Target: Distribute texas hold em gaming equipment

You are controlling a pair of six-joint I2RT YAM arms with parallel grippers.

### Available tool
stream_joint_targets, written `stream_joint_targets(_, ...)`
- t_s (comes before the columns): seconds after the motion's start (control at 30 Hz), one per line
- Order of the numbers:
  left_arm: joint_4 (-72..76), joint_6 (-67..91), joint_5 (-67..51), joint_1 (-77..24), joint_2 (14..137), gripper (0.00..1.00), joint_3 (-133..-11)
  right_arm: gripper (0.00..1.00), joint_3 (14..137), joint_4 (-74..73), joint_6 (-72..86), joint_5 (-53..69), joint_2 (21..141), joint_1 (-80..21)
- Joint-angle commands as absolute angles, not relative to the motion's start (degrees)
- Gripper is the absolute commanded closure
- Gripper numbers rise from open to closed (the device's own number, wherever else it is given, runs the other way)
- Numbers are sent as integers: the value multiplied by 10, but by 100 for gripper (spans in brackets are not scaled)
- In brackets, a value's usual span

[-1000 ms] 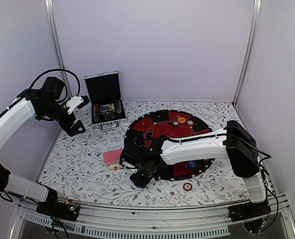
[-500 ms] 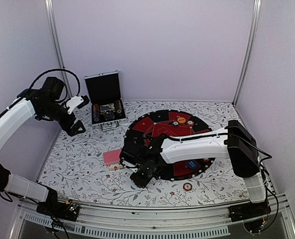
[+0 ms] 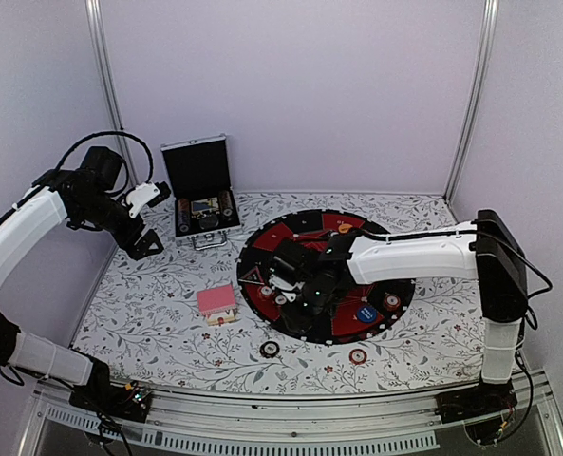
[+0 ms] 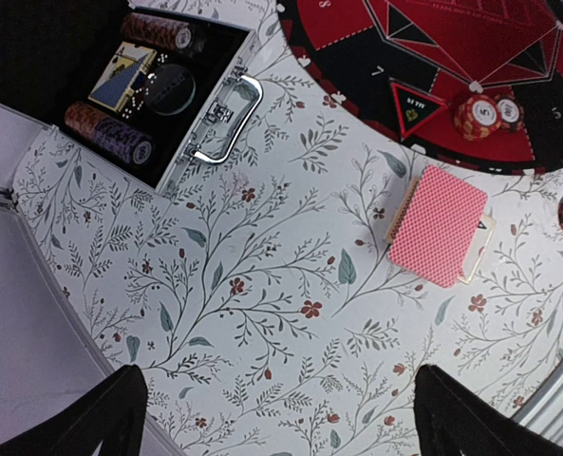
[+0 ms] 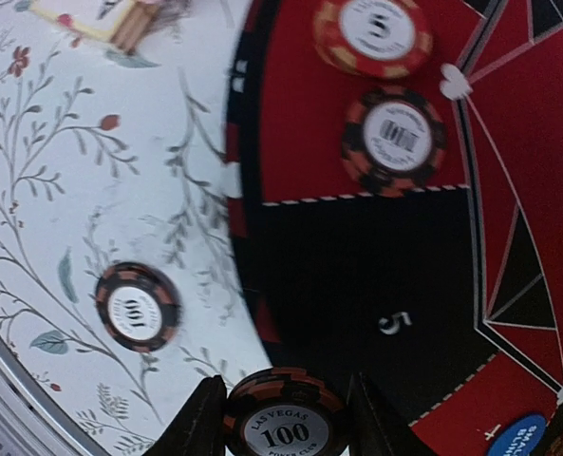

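My right gripper (image 5: 286, 418) is shut on a black-and-orange "100" poker chip (image 5: 286, 429), held over the near-left rim of the round red-and-black mat (image 3: 330, 249); seen from above, the right gripper (image 3: 296, 316) hangs there. A matching chip (image 5: 137, 306) lies on the floral cloth just outside the mat, also visible from above (image 3: 270, 349). A red chip (image 5: 374, 33) and a black-and-red chip (image 5: 393, 141) rest on the mat. The pink-backed cards (image 4: 438, 223) lie on their box left of the mat. My left gripper (image 4: 281, 423) is open, high over the cloth at far left (image 3: 144, 220).
The open silver-edged case (image 3: 202, 198) stands at the back left with chip rows (image 4: 110, 133) inside. Another chip (image 3: 358, 356) lies on the cloth near the front. A blue button (image 3: 365, 313) and a chip (image 3: 392, 302) sit on the mat's near right.
My right arm swung right and back from beside the card deck onto the mat's near-left rim, still holding a chip. A chip now shows on the cloth where it hovered. Left arm unmoved.
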State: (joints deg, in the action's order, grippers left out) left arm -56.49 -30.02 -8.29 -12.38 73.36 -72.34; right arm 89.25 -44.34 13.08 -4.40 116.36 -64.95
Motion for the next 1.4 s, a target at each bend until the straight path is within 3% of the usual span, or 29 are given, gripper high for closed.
stream_joint_targets(0.0,-568,-303,-83,-131,729,0,-733,69,809,-424,156,-64,1103,-588)
stream_joint_targets(0.27,-568,-302,-84,-131,729,0,-734,69,705,-387,171,-81,1053,-520)
stream_joint_targets(0.67,-568,-303,-86,-132,730,0,-730,69,673,-365,180,-75,1062,-507)
stream_joint_targets(0.9,-568,-304,-89,-132,731,0,-726,49,686,-371,182,-72,1063,-507)
stream_joint_targets(1.17,-564,-314,-97,-137,720,0,-709,38,750,-407,180,-74,1041,-507)
stream_joint_targets(1.37,-555,-320,-114,-154,740,0,-680,23,804,-424,182,-73,1018,-508)
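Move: The right hand already grips the black-and-orange 100 chip. Its spot on the red sector lies about 5 cm ahead, 13 cm to the right and 4 cm below. At much the same depth, the blue button is some 6 cm ahead and 17 cm right, the red chip stack about 9 cm ahead and 24 cm right, and the placed black chip 9 cm ahead and 2 cm left. The left hand has that spot roughly 45 cm to its right, 5 cm back and 20 cm down. Sweep the right gripper about 13 cm to the right and 5 cm forward over the black sector, sinking some 4 cm and turning the wrist nearly 20 degrees clockwise, to bring the held chip down just left of the blue button. Pause there, open the fingers to let go of the chip, then lift about 5 cm while easing forward and left, away from it. ##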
